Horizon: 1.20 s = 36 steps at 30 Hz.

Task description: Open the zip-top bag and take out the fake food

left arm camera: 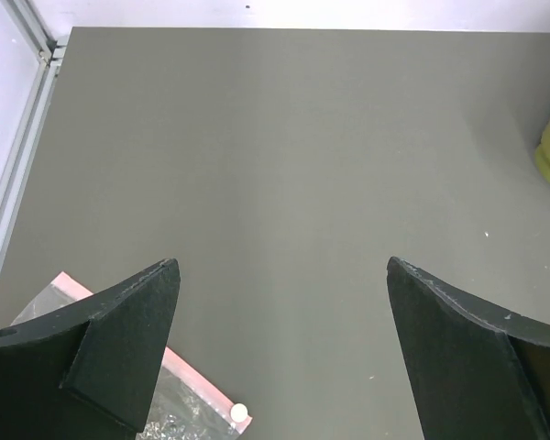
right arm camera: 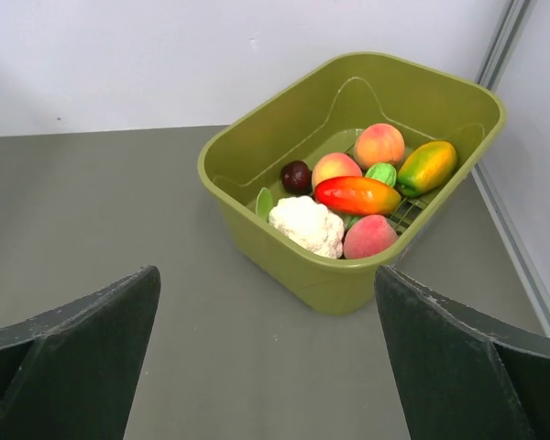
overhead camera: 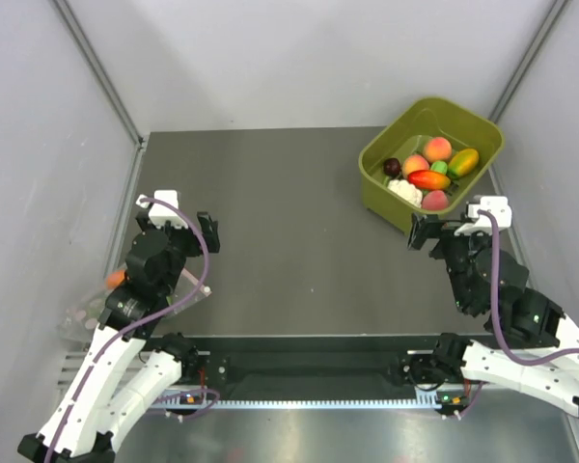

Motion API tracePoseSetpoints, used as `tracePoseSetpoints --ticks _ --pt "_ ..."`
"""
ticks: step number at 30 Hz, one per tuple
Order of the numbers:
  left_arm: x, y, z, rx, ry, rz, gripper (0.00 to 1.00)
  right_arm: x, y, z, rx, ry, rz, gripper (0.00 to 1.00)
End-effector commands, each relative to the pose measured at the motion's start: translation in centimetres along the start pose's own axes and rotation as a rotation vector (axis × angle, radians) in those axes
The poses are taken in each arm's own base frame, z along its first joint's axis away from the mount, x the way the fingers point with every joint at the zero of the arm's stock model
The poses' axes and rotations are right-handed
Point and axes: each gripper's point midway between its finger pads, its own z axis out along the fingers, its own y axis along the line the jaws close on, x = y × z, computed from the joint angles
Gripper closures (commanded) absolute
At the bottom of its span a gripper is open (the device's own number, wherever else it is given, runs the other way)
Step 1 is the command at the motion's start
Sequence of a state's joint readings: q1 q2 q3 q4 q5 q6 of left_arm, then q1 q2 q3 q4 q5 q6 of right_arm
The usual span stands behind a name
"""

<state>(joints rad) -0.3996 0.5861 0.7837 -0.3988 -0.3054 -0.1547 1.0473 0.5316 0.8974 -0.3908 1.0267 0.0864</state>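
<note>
The zip-top bag [overhead camera: 82, 318] lies at the table's near left, mostly hidden under my left arm. In the left wrist view its crinkly clear plastic [left arm camera: 179, 412] shows at the bottom left, with the pink zip strip [left arm camera: 188, 371] and a white slider [left arm camera: 239, 412] at the strip's end. An orange piece of fake food [overhead camera: 116, 280] peeks out beside the arm; the rest is hidden. My left gripper [left arm camera: 282, 268] hovers open just beyond the bag's mouth, holding nothing. My right gripper [right arm camera: 266, 275] is open and empty, in front of the tub.
An olive-green tub [right arm camera: 284, 247] stands at the back right [overhead camera: 376, 188], filled with toy fruit and vegetables, among them a cauliflower [right arm camera: 307, 225] and peaches. Grey walls with metal rails enclose the dark mat on three sides.
</note>
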Motion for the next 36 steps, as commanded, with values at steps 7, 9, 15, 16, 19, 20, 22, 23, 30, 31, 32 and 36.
tracePoseSetpoints --ticks 7,9,15,16,19,20,22,23,30,31,32,36 --pt "-2.3 0.2 0.1 -0.022 -0.062 -0.020 0.01 -0.8 -1.3 -0.6 0.023 -0.027 0.039 0.00" --pt "-2.3 0.4 0.1 -0.031 -0.061 -0.019 0.01 -0.8 -1.4 -0.7 0.021 -0.028 0.048 0.00" --pt "-0.4 2.2 0.7 -0.145 -0.019 -0.022 0.01 -0.4 -0.5 -0.3 0.017 -0.017 0.074 0.00" --pt "0.4 3.2 1.1 -0.208 0.009 -0.010 0.01 -0.4 -0.2 -0.2 0.011 -0.014 0.075 0.00" --pt "3.3 5.5 2.3 -0.384 0.144 0.038 0.01 0.0 0.9 0.4 0.005 0.006 0.072 0.00" --pt "4.2 5.8 2.7 -0.421 0.186 0.042 0.01 0.3 1.5 0.7 -0.005 0.017 0.063 0.00" --pt "6.7 6.9 3.4 -0.514 0.319 0.102 0.01 0.3 2.4 1.2 -0.035 0.020 0.074 0.00" --pt "7.0 7.5 3.5 -0.562 0.336 0.106 0.01 0.6 2.9 1.7 -0.045 0.027 0.070 0.00" --pt "8.9 12.7 2.1 -0.719 0.417 0.003 0.01 1.8 3.8 6.2 -0.175 0.090 0.116 0.00" --pt "8.9 13.1 2.0 -0.726 0.425 -0.009 0.01 1.9 3.7 6.8 -0.194 0.099 0.124 0.00" --pt "9.2 13.2 1.7 -0.728 0.445 -0.011 0.01 2.5 3.9 7.3 -0.204 0.120 0.123 0.00" --pt "10.0 12.6 2.5 -0.680 0.490 -0.020 0.03 3.8 4.4 8.1 -0.241 0.154 0.133 0.00"
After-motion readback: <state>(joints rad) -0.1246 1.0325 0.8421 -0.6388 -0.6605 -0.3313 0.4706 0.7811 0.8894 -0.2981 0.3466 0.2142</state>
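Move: The zip-top bag lies flat, its middle some 16 cm left of the left gripper, 10 cm back and about 26 cm below. Its pink zip edge is centred roughly 6 cm left and 3 cm back, with the white slider end about 8 cm back and 1 cm left, both at table height. From the right gripper the bag is about 62 cm left and 5 cm back; the green bin stands some 22 cm ahead and 5 cm right, well below. Bring the open left gripper down and left over the bag, first dipping forward a little, then sweeping left and easing back, some 12 cm each down and left. Pitch it down about 30 degrees as it swings counter-clockwise. Meanwhile take the open right gripper about 8 cm forward and a few centimetres down, towards the bin's near corner. Touch nothing. ##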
